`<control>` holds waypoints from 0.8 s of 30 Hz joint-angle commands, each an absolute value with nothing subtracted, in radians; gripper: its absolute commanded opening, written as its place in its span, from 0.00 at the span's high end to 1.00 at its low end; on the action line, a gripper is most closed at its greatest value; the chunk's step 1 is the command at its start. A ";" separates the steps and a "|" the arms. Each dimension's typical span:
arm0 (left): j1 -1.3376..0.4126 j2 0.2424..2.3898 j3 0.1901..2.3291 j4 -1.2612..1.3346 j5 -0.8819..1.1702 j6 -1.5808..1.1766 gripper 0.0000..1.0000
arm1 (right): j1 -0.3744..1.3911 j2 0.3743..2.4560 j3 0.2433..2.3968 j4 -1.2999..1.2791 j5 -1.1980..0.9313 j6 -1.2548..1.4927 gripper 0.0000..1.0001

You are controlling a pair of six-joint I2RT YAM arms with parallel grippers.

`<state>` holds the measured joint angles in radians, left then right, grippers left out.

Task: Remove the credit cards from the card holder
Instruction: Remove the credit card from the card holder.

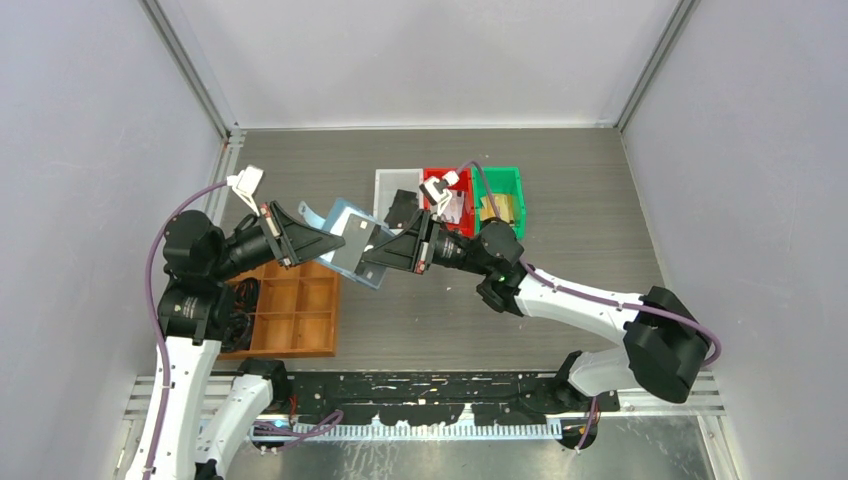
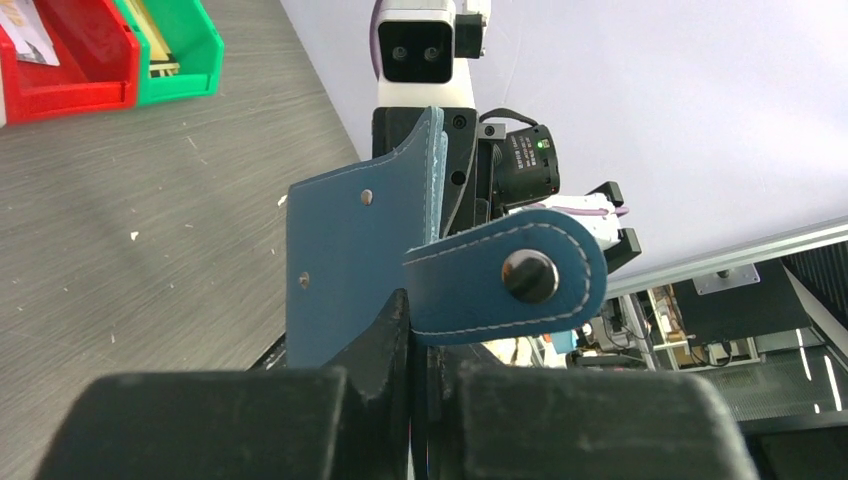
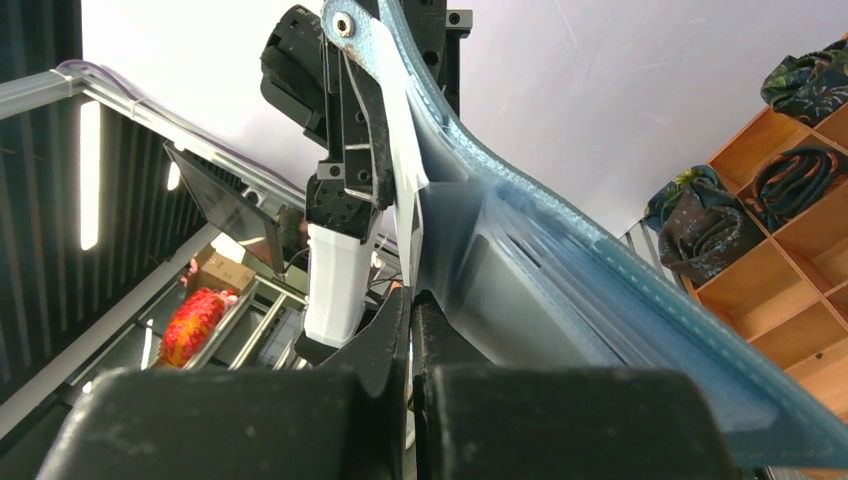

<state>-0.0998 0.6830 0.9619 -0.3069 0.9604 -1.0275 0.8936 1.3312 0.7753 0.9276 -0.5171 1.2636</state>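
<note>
The teal-blue card holder [image 1: 345,240] hangs open in the air above the table, between my two grippers. My left gripper [image 1: 322,240] is shut on its outer flap; in the left wrist view the holder [image 2: 340,250] and its snap tab [image 2: 510,275] stand up from the shut gripper [image 2: 415,310]. My right gripper [image 1: 372,252] is shut on a thin pale grey card [image 3: 405,190], seen edge-on against the holder's paler inside [image 3: 560,290]. A black item [image 1: 401,208] lies in a white bin behind.
A white bin [image 1: 390,183], a red bin [image 1: 440,190] and a green bin [image 1: 505,195] stand at the back. A brown wooden compartment tray [image 1: 295,315] sits at the left, below the left arm.
</note>
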 commanded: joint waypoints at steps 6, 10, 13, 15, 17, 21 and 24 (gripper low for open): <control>-0.094 0.669 1.022 -0.231 0.963 -1.043 1.00 | 0.902 1.319 0.755 0.992 -0.485 1.256 0.99; -0.094 0.671 1.028 -0.230 0.961 -1.046 1.00 | 0.902 1.307 0.734 0.988 -0.469 1.249 0.99; -0.093 0.674 1.032 -0.230 0.959 -1.049 1.00 | 0.902 1.310 0.734 0.988 -0.468 1.252 0.99; -0.092 0.673 1.036 -0.231 0.960 -1.048 1.00 | 0.902 1.312 0.734 0.991 -0.465 1.254 0.99; -0.092 0.673 1.036 -0.230 0.962 -1.047 1.00 | 0.902 1.316 0.738 0.997 -0.465 1.258 0.99; -0.091 0.674 1.039 -0.231 0.963 -1.042 1.00 | 0.903 1.325 0.744 1.017 -0.456 1.282 0.78; -0.091 0.676 1.042 -0.233 0.962 -1.042 1.00 | 0.904 1.354 0.752 1.099 -0.440 1.328 0.67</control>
<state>-0.0956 0.6849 0.9859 -0.3096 0.9440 -1.0359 0.8970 1.3380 0.7403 0.9871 -0.4721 1.2861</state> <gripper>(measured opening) 0.029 0.280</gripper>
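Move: The credit card, still in the opened card holder, has its middle some 2 cm ahead of the right hand and about level with it in height; the right fingertips are already shut at its near edge. The holder's middle lies about 2 cm ahead and 1 cm left. The white bin is on the table about 21 cm ahead, 3 cm right and 33 cm down. From the left hand, which pinches the holder, the card is 3 cm to the right, level front to back and 1 cm down. Almost in place, the right hand eases about half a centimetre down and forward with barely any turn, its fingertips shut at the card's near edge. It then parts its fingers to roughly a quarter open, slackening its grip while the card edge stays between the pads. The left hand keeps its pinch on the holder and lifts it just under 1 cm towards the end. ##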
